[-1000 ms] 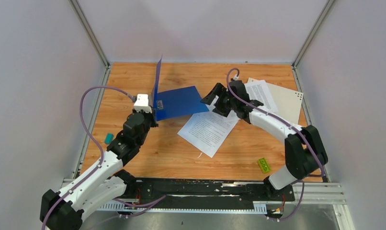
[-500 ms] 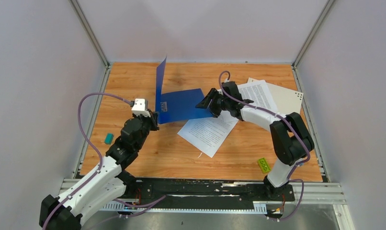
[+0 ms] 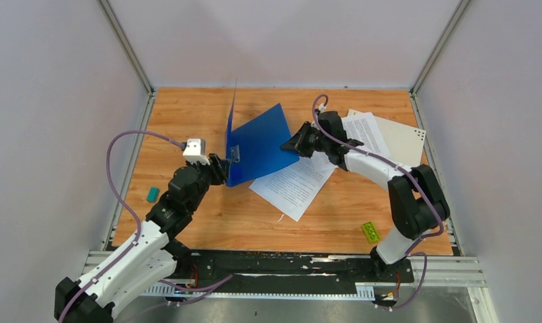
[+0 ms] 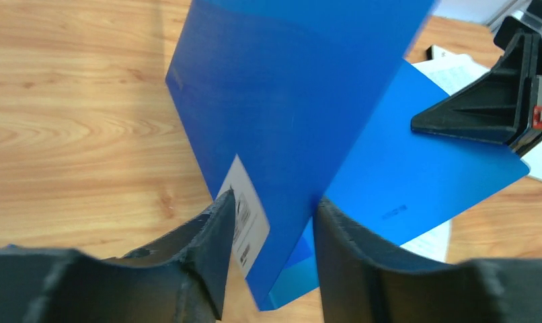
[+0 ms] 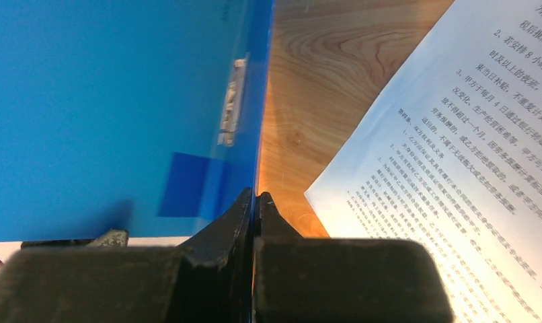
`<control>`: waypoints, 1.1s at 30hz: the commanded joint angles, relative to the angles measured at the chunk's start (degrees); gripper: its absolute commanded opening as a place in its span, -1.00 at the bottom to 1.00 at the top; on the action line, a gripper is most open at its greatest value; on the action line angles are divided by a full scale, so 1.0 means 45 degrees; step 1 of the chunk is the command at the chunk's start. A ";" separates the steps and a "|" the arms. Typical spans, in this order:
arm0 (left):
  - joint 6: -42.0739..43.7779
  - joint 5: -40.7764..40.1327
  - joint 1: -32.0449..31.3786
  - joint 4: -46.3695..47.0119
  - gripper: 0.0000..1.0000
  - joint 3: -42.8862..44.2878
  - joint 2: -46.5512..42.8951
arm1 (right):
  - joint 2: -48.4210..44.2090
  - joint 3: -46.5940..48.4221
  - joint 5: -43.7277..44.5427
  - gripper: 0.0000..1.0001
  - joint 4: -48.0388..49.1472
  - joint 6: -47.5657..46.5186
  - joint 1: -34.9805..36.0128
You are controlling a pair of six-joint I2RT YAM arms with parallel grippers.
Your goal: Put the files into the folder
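Note:
The blue folder (image 3: pixel 258 138) stands open on the wooden table, one cover upright and the other raised off the table at its right edge. My right gripper (image 3: pixel 290 144) is shut on that raised edge; in the right wrist view the gripper (image 5: pixel 256 198) pinches the thin blue cover (image 5: pixel 107 101). My left gripper (image 3: pixel 232 157) is open, and the upright cover (image 4: pixel 288 101) passes loosely between its fingers (image 4: pixel 221 219). One file (image 3: pixel 294 185) lies partly under the folder. The other file (image 3: pixel 366 132) lies under the right arm.
A stiff pale cream sheet (image 3: pixel 406 145) lies under the far-right file. A small teal piece (image 3: pixel 152 194) sits near the left edge and a green piece (image 3: pixel 370 232) at the front right. Grey walls close in three sides of the table.
My right gripper has shut on the folder's lower cover. My left gripper has opened, letting go of the upright cover, which has leaned slightly right.

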 commanded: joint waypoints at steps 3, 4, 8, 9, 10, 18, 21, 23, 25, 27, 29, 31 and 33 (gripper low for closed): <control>-0.1100 0.0519 -0.0025 -0.1977 0.29 0.2263 0.0649 | -0.2652 -0.0999 0.0402 -1.00 0.0681 -0.2274 -0.0137; -0.1042 0.0888 -0.0026 -0.2282 0.32 0.2608 0.0807 | -0.2954 -0.1198 0.0425 -1.00 0.0628 -0.2576 -0.0137; -0.0979 0.1718 -0.0014 -0.3590 0.43 0.3865 0.1186 | -0.4292 -0.2262 0.0694 -1.00 0.0669 -0.3539 -0.0147; -0.0980 0.1763 -0.0003 -0.3973 0.46 0.4275 0.1341 | -0.4587 -0.2587 0.0744 -1.00 0.0761 -0.3681 -0.0148; -0.0951 0.1769 -0.0006 -0.4360 0.48 0.4605 0.1497 | -0.4846 -0.2874 0.0790 -1.00 0.0839 -0.3796 -0.0138; -0.0509 0.2975 0.2364 -0.7078 0.53 0.6445 0.3547 | -0.6154 -0.4591 0.1377 -1.00 0.0680 -0.4499 -0.0154; -0.0114 0.3361 0.3730 -0.7638 0.55 0.6900 0.3959 | -0.6272 -0.4776 0.2217 -1.00 -0.0208 -0.5095 -0.0171; 0.0347 0.3457 0.4401 -0.8042 0.56 0.7219 0.4227 | -0.6312 -0.5081 0.2738 -1.00 -0.0849 -0.5252 -0.0250; 0.0675 0.3204 0.4719 -0.8428 0.59 0.7390 0.4472 | -0.6341 -0.5582 0.2873 -1.00 -0.0823 -0.5257 -0.0389; 0.0916 0.3388 0.5037 -0.8495 0.61 0.7381 0.4685 | -0.6451 -0.6003 0.2867 -1.00 -0.0638 -0.5236 -0.0498; 0.0950 0.4574 0.5339 -0.8015 0.63 0.7225 0.4869 | -0.6685 -0.6366 0.2727 -1.00 -0.0467 -0.5242 -0.0537; 0.0736 0.5907 0.5486 -0.7261 0.64 0.7088 0.5073 | -0.6903 -0.6617 0.2521 -1.00 0.0048 -0.5320 -0.0529; 0.0384 0.7075 0.5501 -0.6455 0.64 0.7048 0.5301 | -0.7125 -0.6653 0.2498 -1.00 -0.0050 -0.5501 -0.0529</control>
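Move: My left hand has just let go of the folder's left cover, which stands upright; its middle is about 11 cm ahead, 3 cm right and 5 cm lower, the clip at its foot 12 cm ahead, 4 cm right, 14 cm down. My right hand already pinches the right cover, whose middle lies 9 cm left, 1 cm ahead and 3 cm lower; the left cover is 19 cm left, 4 cm ahead. The lower sheet lies straight beneath, the upper sheet 14 cm ahead and 19 cm right. Keeping its pinch, my right hand lifts the right cover about 5 cm while drawing it back and right, then lowers it to finish roughly 14 cm off level, rolling some 25 degrees. My left hand opens wide, rises 6 cm alongside the upright cover, drifting right, then swings down and about 9 cm left with its fingers tipping down, one finger inside the cover to spread it. ##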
